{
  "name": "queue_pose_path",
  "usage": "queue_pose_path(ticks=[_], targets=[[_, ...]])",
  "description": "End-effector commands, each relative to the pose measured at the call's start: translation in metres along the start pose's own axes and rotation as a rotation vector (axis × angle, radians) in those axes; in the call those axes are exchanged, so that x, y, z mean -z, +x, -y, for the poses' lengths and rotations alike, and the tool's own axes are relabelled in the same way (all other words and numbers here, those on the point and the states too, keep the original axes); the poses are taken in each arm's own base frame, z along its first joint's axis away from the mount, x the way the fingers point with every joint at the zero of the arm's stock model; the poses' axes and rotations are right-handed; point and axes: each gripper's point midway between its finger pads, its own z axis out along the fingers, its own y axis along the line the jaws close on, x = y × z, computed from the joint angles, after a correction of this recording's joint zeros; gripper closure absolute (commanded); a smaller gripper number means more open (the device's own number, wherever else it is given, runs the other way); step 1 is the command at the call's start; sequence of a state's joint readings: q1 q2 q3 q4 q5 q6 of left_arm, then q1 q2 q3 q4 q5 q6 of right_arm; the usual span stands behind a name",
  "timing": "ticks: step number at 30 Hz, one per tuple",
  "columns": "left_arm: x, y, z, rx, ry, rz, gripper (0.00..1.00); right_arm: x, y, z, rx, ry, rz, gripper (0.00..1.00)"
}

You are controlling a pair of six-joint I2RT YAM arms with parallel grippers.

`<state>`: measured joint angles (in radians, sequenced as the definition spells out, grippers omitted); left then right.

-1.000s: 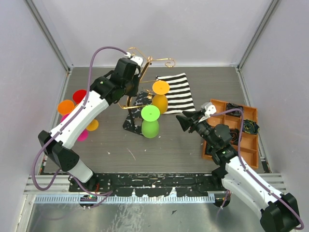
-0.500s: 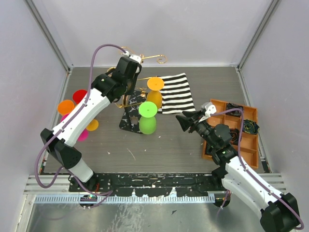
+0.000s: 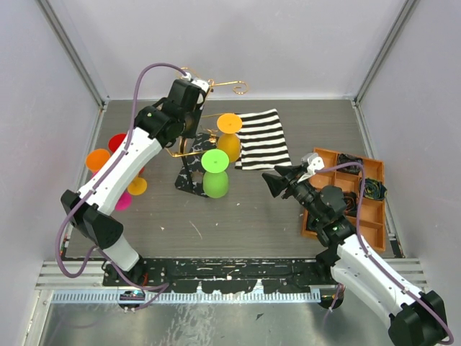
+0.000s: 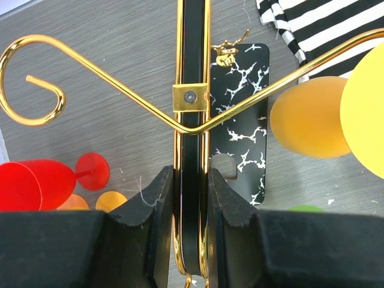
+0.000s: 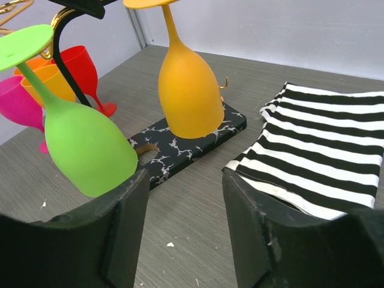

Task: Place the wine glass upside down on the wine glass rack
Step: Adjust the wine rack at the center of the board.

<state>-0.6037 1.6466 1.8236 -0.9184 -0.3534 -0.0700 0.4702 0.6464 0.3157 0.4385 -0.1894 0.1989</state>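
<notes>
The wine glass rack [image 3: 186, 180] is a gold wire stand on a black veined base, at centre left. My left gripper [image 3: 189, 108] is shut on its upright stem [image 4: 192, 120], one finger on each side. A green wine glass [image 3: 215, 176] and an orange-yellow wine glass [image 3: 229, 140] hang upside down from its arms. My right gripper [image 3: 272, 180] is open and holds nothing. It hovers well above the table, to the right of the rack. In the right wrist view the green glass [image 5: 84, 150] is just beyond the left finger. The orange-yellow glass [image 5: 186, 90] hangs above the base [image 5: 180, 147].
Several loose glasses lie at the left: red [image 3: 119, 142], orange [image 3: 99, 158], pink [image 3: 122, 200]. A black-and-white striped cloth [image 3: 263, 137] lies behind and to the right of the rack. An orange compartment tray [image 3: 360, 209] sits at the right edge.
The rack, held by my left gripper, has shifted left and slightly away, with the two hanging glasses moving along. My right gripper's jaws have opened a little wider.
</notes>
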Motion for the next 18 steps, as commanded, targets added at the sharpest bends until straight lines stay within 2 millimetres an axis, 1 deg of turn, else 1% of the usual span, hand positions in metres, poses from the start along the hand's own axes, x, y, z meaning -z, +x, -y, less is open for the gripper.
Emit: queue_pose_path(ticks=[1, 4, 6, 8, 9, 11, 13, 14, 18], targets=[[0.013, -0.029, -0.010, 0.030, -0.009, 0.104, 0.76, -0.001, -0.018, 0.001, -0.032, 0.033, 0.044, 0.41], [0.021, -0.033, -0.011, 0.040, 0.002, 0.122, 0.70, -0.001, -0.019, 0.001, -0.043, 0.038, 0.034, 0.39], [0.027, -0.037, -0.011, 0.046, 0.016, 0.136, 0.65, -0.001, -0.019, 0.004, -0.071, 0.062, 0.024, 0.34], [0.034, -0.041, -0.011, 0.052, 0.028, 0.152, 0.60, -0.001, -0.018, 0.006, -0.091, 0.078, 0.014, 0.32], [0.037, -0.043, -0.011, 0.057, 0.034, 0.162, 0.58, 0.000, -0.016, 0.007, -0.103, 0.090, 0.002, 0.29], [0.046, -0.047, -0.013, 0.065, 0.042, 0.183, 0.54, 0.001, -0.015, 0.011, -0.145, 0.126, -0.012, 0.18], [0.055, -0.051, -0.014, 0.073, 0.050, 0.205, 0.50, 0.002, -0.010, 0.014, -0.169, 0.151, -0.038, 0.09], [0.062, -0.053, -0.016, 0.080, 0.054, 0.222, 0.49, 0.002, -0.009, 0.015, -0.175, 0.160, -0.052, 0.02], [0.082, -0.056, -0.022, 0.114, 0.067, 0.271, 0.46, 0.004, -0.004, 0.015, -0.230, 0.186, -0.109, 0.00]])
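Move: Between the left hand's fingers, right at the hand point, is the leaning post of the wine rack. From this hand, the hanging orange glass is about 10 cm right, 3 ahead and 5 lower. The green glass hangs some 7 cm right, 3 back and 11 lower, and the marbled base lies 6 ahead, 1 right and about 27 below. From the right hand, the gripped post is about 12 cm ahead, 21 left and 5 above. Letting go of the rack's post, the left fingers spread from about a third to half open and the left hand lifts away, about 5.5 cm up and speeding up, with its fingertips tipping slightly upward. The empty right hand, touching nothing, sinks about 2 cm and edges right, tips down some 15 degrees and opens fully. ##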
